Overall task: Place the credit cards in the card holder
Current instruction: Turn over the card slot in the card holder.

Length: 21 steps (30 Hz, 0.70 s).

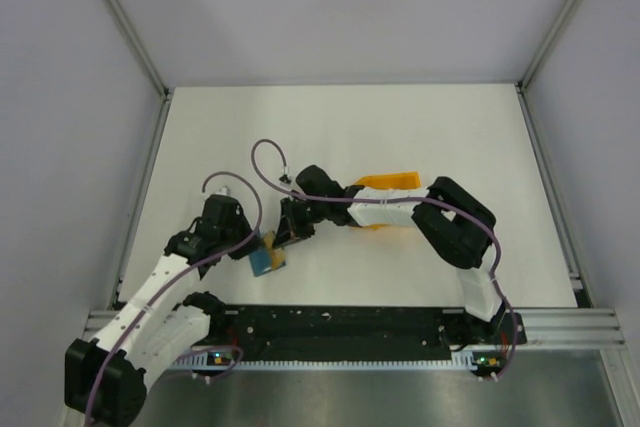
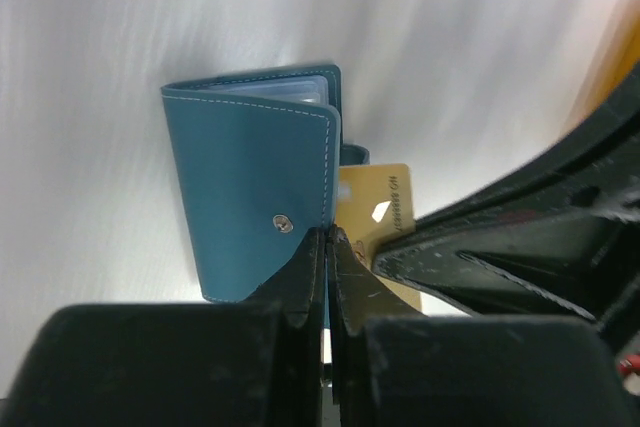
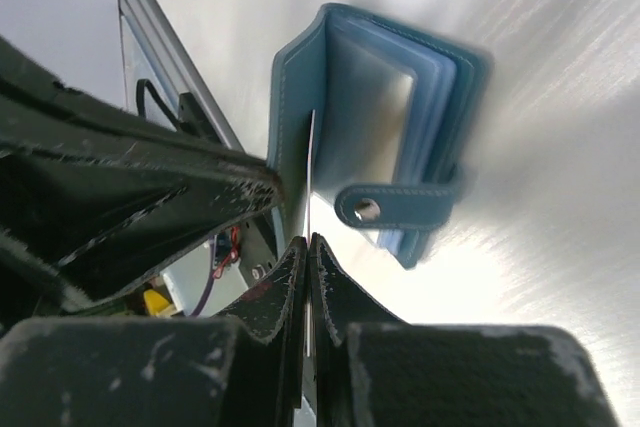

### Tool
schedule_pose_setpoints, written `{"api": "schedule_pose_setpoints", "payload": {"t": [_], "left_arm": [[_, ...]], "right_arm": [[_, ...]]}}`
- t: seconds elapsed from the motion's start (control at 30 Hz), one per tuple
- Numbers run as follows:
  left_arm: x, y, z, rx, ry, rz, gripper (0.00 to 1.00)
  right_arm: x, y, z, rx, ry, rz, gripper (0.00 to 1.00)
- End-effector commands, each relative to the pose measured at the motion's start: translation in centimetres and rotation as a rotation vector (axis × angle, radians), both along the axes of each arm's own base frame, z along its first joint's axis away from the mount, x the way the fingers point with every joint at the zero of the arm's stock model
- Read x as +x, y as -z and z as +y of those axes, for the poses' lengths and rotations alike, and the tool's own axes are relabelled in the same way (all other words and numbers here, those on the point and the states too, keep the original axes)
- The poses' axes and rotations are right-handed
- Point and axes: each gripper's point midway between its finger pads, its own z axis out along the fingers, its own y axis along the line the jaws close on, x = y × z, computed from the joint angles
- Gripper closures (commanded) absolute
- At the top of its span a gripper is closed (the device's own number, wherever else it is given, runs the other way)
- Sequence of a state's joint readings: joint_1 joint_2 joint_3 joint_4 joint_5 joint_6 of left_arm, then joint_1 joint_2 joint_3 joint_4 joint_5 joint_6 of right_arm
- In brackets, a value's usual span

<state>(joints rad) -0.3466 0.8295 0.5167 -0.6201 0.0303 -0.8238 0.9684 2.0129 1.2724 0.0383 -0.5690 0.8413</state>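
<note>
The teal-blue card holder [image 1: 264, 263] hangs open just above the table near the front edge. My left gripper [image 1: 256, 247] is shut on its cover edge; in the left wrist view the fingertips [image 2: 328, 235] pinch the flap by the snap of the holder [image 2: 250, 187]. My right gripper [image 1: 286, 243] is shut on a yellowish credit card [image 2: 376, 199]. That card shows edge-on [image 3: 311, 162] in the right wrist view, and its far end reaches the clear pockets of the holder [image 3: 375, 117]. The right gripper [image 3: 308, 240] sits just behind it. Other cards are hidden.
An orange tray [image 1: 390, 184] lies behind the right arm, partly covered by it, and shows as an orange blur [image 2: 610, 47] in the left wrist view. The black rail [image 1: 340, 322] runs along the near table edge. Grey walls bound the white table [image 1: 400, 127].
</note>
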Motion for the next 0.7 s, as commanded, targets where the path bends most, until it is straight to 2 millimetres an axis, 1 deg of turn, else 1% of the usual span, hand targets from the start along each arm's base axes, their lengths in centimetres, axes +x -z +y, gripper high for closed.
{"api": "schedule_pose_setpoints", "payload": {"t": [0.0,0.13,0.17,0.23,0.3,0.4,0.43,0.5,0.57,0.67], "left_arm": [[1.0,-2.3,-2.2,-0.097,0.110,-0.118,1.00],[1.2,-3.3,-3.6,-0.168,0.160,-0.151,1.00],[1.3,-3.6,-4.3,-0.201,0.183,-0.165,1.00],[1.4,-4.2,-5.3,-0.258,0.215,-0.187,1.00],[1.6,-4.3,-5.9,-0.293,0.228,-0.197,1.00],[1.6,-4.2,-6.3,-0.312,0.248,-0.207,1.00],[1.6,-4.2,-6.4,-0.311,0.255,-0.205,1.00],[1.5,-4.2,-5.9,-0.279,0.254,-0.204,1.00],[1.3,-3.8,-5.0,-0.225,0.234,-0.193,1.00],[0.8,-2.9,-3.2,-0.132,0.184,-0.137,1.00]], "right_arm": [[0.9,-0.5,0.9,-0.012,0.013,-0.079,1.00],[1.9,1.9,-0.9,-0.149,0.054,-0.123,1.00],[2.3,2.1,-1.4,-0.180,0.071,-0.146,1.00],[3.0,3.1,-3.4,-0.273,0.105,-0.204,1.00],[3.7,3.6,-5.2,-0.339,0.134,-0.249,1.00],[4.0,3.7,-7.2,-0.401,0.156,-0.294,1.00],[4.2,3.7,-7.6,-0.412,0.164,-0.305,1.00],[4.2,3.4,-7.7,-0.412,0.162,-0.314,1.00],[4.4,3.2,-7.6,-0.409,0.167,-0.319,1.00],[4.4,2.3,-7.0,-0.382,0.154,-0.325,1.00]]}}
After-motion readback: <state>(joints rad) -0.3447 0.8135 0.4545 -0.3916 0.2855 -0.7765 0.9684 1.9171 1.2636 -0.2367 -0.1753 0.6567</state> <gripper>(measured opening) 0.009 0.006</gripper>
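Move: The left fingers already hold the raised free edge of the card holder's cover; the holder's middle is about 2 cm right of them, 1 cm back and 4 cm below. The right fingers already pinch the edge of the card slot with the gold card, its middle about 1 cm left of them, level fore and aft, and 2 cm below; the holder's middle is roughly 1 cm left, 1 cm back and 4 cm below. The orange box stands some 26 cm right of the right hand and 11 cm farther out. Rightward together: the right hand draws the pinched card slot about 6 cm right and 4 cm forward, dipping towards the table, then rising slightly, while its fingers tip steeper. The left hand keeps its pinch on the cover edge and follows some 5 cm right and 2 cm up, turning clockwise. Both grippers stay shut. ##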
